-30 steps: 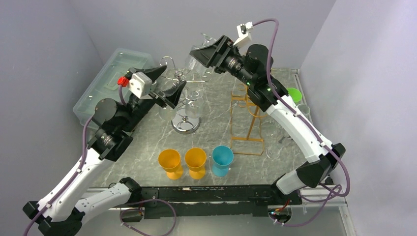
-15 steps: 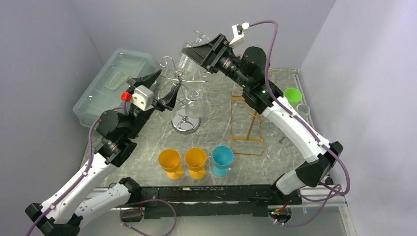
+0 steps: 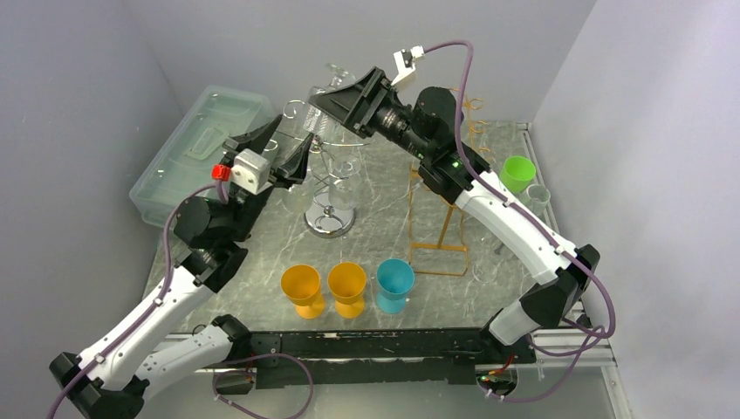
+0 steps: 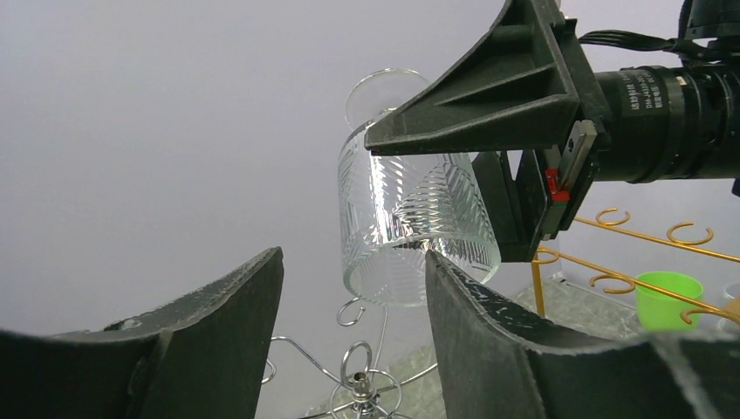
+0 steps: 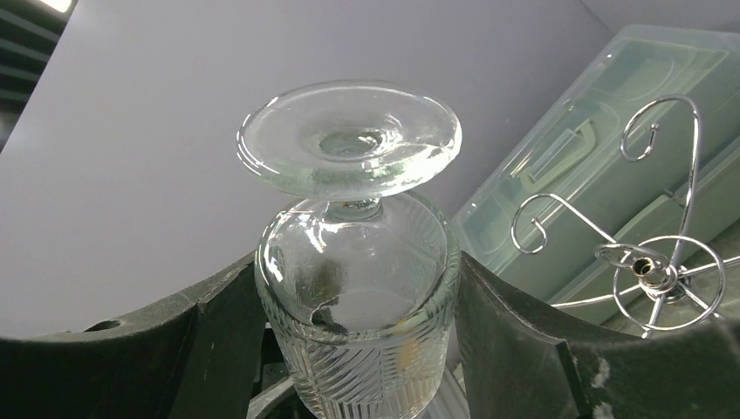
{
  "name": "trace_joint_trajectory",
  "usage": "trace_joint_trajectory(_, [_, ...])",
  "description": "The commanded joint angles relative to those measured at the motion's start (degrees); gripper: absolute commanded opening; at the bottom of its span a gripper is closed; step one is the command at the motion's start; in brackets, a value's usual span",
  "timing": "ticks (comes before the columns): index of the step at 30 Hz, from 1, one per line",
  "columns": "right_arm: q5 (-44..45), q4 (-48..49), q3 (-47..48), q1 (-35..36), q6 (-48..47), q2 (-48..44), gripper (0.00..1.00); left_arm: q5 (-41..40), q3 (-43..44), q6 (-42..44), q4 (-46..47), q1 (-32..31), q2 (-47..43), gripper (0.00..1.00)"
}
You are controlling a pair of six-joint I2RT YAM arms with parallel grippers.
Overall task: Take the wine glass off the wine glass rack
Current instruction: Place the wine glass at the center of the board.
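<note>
The wine glass [image 3: 326, 98] is clear, with a ribbed bowl, and hangs upside down in the air. My right gripper [image 3: 323, 105] is shut on its bowl [image 5: 358, 297], with the round foot [image 5: 349, 140] pointing up. The glass is clear of the chrome wine glass rack [image 3: 330, 188], above its curled hooks [image 5: 650, 266]. My left gripper [image 3: 293, 133] stands open just left of the rack's top, with nothing between its fingers. In the left wrist view the glass [image 4: 410, 227] hangs beyond and above the left gripper [image 4: 353, 255], and the rack's top ring [image 4: 362, 380] shows between the fingers.
A gold wire rack [image 3: 441, 209] stands right of the chrome one. Two orange cups [image 3: 302, 286] [image 3: 347, 285] and a blue cup [image 3: 394, 281] line the near side. A green cup [image 3: 521, 170] sits far right. A clear plastic bin [image 3: 196, 144] lies at the back left.
The right arm has carried the glass to the left, nearly level, over the rack's top. The left gripper has shifted a little at about the same height and its jaws have narrowed a little.
</note>
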Motion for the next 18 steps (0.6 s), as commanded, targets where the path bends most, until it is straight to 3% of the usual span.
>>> trace_joint_trajectory(1, [-0.99,7.28,2.59,0.62,1.61,-1.76,0.15,-1.39,1.03,2.03,4.88,0.03,0.74,0.64])
trace_joint_trajectory(18, [-1.28,8.5,2.49,1.51,5.49,-1.94,0.13,-0.44,0.66,2.68,12.19,0.08,3.17,0.41])
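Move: The clear wine glass, held in the right gripper with its foot up and its mouth slanting down, has its middle about 4 cm ahead of the left hand, 5 cm to its right and 3 cm above. The silver rack's top sits some 9 cm ahead, 4 cm right and 13 cm below the left hand. From the right hand, the left gripper is about 4 cm back, 5 cm left and 3 cm lower; the rack top is about 5 cm ahead, 1 cm left and 16 cm below. Creeping forward and then up, about 1 cm each way, the left hand closes in on the glass's mouth while its fingers narrow from roughly two-thirds open to under half. The right hand, still pinching the glass by the bowl, eases back about 1 cm, with a little left and up and a slight roll, towards the left hand. ##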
